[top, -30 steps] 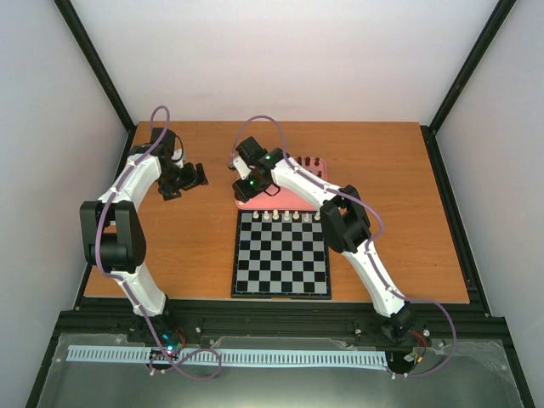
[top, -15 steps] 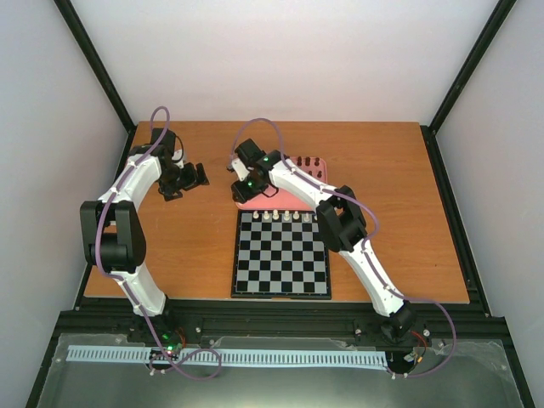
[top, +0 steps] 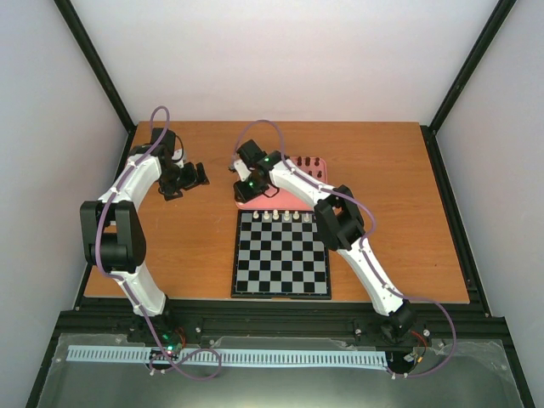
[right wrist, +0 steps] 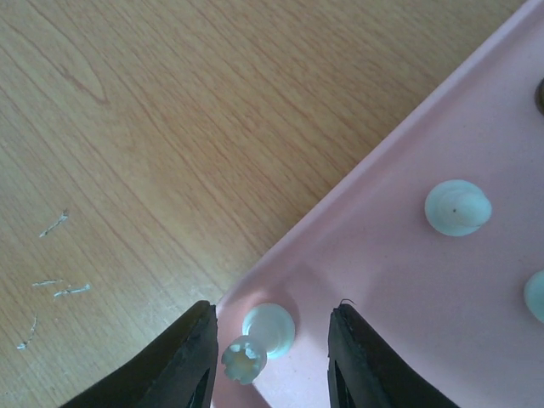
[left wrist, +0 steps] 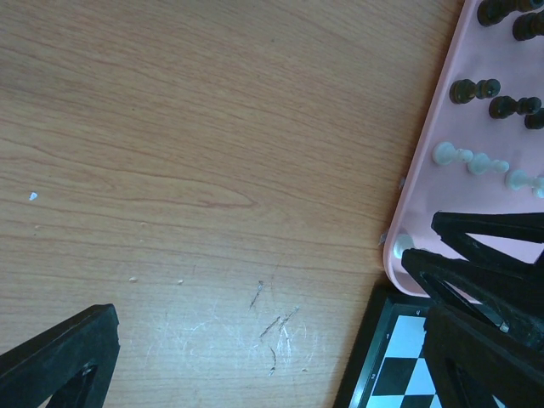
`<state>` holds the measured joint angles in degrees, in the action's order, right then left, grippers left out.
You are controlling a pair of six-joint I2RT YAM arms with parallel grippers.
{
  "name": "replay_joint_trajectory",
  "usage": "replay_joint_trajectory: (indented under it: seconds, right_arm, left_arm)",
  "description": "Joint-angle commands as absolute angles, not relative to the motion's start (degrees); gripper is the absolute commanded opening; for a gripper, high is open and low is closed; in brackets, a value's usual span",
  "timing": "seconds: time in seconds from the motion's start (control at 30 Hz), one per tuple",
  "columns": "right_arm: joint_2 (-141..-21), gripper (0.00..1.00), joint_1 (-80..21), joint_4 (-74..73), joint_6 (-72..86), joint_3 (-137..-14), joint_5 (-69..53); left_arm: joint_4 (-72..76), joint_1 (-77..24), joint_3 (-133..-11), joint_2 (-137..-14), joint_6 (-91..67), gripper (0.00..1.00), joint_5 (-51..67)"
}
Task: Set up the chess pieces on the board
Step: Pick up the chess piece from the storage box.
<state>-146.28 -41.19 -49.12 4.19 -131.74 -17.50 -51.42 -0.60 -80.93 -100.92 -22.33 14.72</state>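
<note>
A cream-white chess piece (right wrist: 259,340) with a notched crown leans in the near left corner of the pink tray (right wrist: 408,280). My right gripper (right wrist: 272,357) is open around it, the left finger almost touching the crown and the right finger apart from it. Another white piece (right wrist: 457,207) stands farther in. From above, the right gripper (top: 246,189) hangs over the tray's left end, just beyond the board (top: 281,259). Several white pieces (top: 280,217) line the board's far row. My left gripper (top: 192,177) is open and empty over bare wood (left wrist: 272,348).
In the left wrist view, dark pieces (left wrist: 476,89) and white pieces (left wrist: 463,157) lie on the pink tray (left wrist: 425,204), with the board's corner (left wrist: 399,365) below it. More dark pieces (top: 310,161) stand at the tray's far end. White walls and black posts enclose the wooden table (top: 399,212).
The right wrist has lowered a little over the tray's corner. The left arm has not moved.
</note>
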Motion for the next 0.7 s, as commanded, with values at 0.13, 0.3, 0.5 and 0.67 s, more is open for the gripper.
replay_joint_trajectory:
  seconds: [0.13, 0.3, 0.5, 0.67]
  right_arm:
    - [-147.4, 0.31, -40.7, -48.9, 5.0, -133.3, -18.6]
    - [-147.4, 0.24, -40.6, -49.1, 5.0, -133.1, -18.8]
    - [-146.9, 0.15, -40.6, -49.7, 4.7, -132.4, -18.2]
    - [-144.7, 0.12, -40.6, -50.4, 4.1, -131.7, -16.5]
  left_arm:
    - [-50.8, -0.7, -81.5, -100.8, -23.0, 1.00, 15.2]
    - [-50.8, -0.7, -81.6, -100.7, -22.9, 1.00, 15.1]
    - [-50.8, -0.7, -81.7, -100.6, -22.9, 1.00, 15.0]
    - [-50.8, -0.7, -81.7, -100.6, -22.9, 1.00, 15.0]
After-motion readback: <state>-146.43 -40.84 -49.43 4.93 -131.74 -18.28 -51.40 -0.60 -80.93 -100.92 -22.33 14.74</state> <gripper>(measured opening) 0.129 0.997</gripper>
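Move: The white piece in the storage box's near left corner stands between the right hand's open fingers, about 1 cm to the left and 1 cm lower. The nearest white pawn is some 5 cm ahead and level sideways, a second 3 cm to the right of that pawn; the end white piece already on the board is about 4 cm back and 4 cm right. From the left hand, the corner piece lies roughly 16 cm right, 3 cm back and 8 cm below. The right hand holds its place while its fingers narrow by about two-thirds and pinch the white corner piece. ##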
